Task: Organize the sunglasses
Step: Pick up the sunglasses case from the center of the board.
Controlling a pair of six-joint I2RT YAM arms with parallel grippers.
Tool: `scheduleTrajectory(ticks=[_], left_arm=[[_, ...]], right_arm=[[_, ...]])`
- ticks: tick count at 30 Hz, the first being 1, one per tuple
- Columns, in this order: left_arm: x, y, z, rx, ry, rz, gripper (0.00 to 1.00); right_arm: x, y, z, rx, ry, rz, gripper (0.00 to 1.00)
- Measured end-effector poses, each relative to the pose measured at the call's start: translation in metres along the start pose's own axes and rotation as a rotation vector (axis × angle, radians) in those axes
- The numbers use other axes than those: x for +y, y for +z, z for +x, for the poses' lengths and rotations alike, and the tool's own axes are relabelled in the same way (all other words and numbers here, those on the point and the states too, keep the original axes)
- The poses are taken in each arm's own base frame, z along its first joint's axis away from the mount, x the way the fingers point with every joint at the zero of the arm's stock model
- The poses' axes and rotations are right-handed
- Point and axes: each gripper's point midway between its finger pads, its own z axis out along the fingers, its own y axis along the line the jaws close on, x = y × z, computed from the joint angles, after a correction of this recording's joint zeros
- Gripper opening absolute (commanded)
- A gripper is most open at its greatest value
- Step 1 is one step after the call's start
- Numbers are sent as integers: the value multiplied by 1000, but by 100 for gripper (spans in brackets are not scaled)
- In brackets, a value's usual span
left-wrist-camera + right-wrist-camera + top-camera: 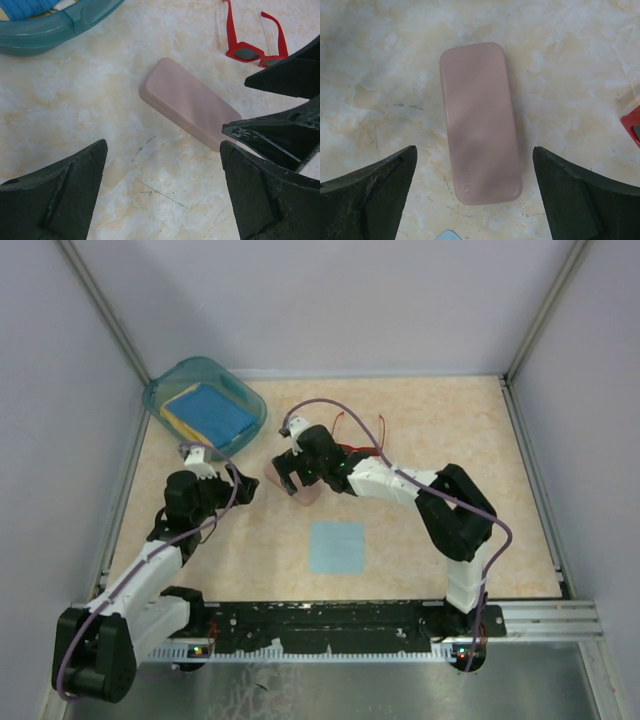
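The sunglasses (252, 47), thin red frame with dark lenses, lie open on the table beyond the pink case (187, 102). In the top view they (352, 449) are partly hidden behind my right wrist. A red corner of them shows at the right edge of the right wrist view (632, 125). My right gripper (298, 468) is open and hovers over the closed case (479, 120), its jaws straddling the near end (474, 150). My left gripper (240, 485) is open and empty (162, 145), left of the case (305, 492).
A teal bin (160, 390) holding blue and yellow cloths stands at the back left, and its rim shows in the left wrist view (55, 25). A light blue square cloth (336, 547) lies flat at the front centre. Enclosure walls and posts border the table.
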Motion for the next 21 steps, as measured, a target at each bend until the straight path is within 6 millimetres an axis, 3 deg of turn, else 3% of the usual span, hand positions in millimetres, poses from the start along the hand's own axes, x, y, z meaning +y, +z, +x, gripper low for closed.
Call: scheduleTrajectory(ticks=[5,12,21], left_arm=[[1,-1,4,13,11,-14,100],[-2,-6,-6,-24,31,-4,100],[0,-4,-2,-5,36,-7,99]], right_arm=[[-1,13,11,52,-13,2,99],[-2,29,13,85,-32,5,99],[-5,42,35,158,-44,13,97]])
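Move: The pink sunglasses case lies about 8 cm below the right hand, its middle some 3 cm farther forward and 3 cm to the left, long side in line with the fingers. From that same hand, the red sunglasses are about 14 cm ahead and 11 cm right; the light-blue cloth is some 11 cm back and 6 cm right. From the left hand, the case is roughly 7 cm ahead, 10 cm right and 11 cm below. No touch yet can be made out: the right hand heads down over the near right half of the sunglasses case, sinking about 5 cm with a small drift of a centimetre or so forward and left. It tips some 10 degrees so the fingers point more steeply down, and the jaws stay wide open across the case's width. ##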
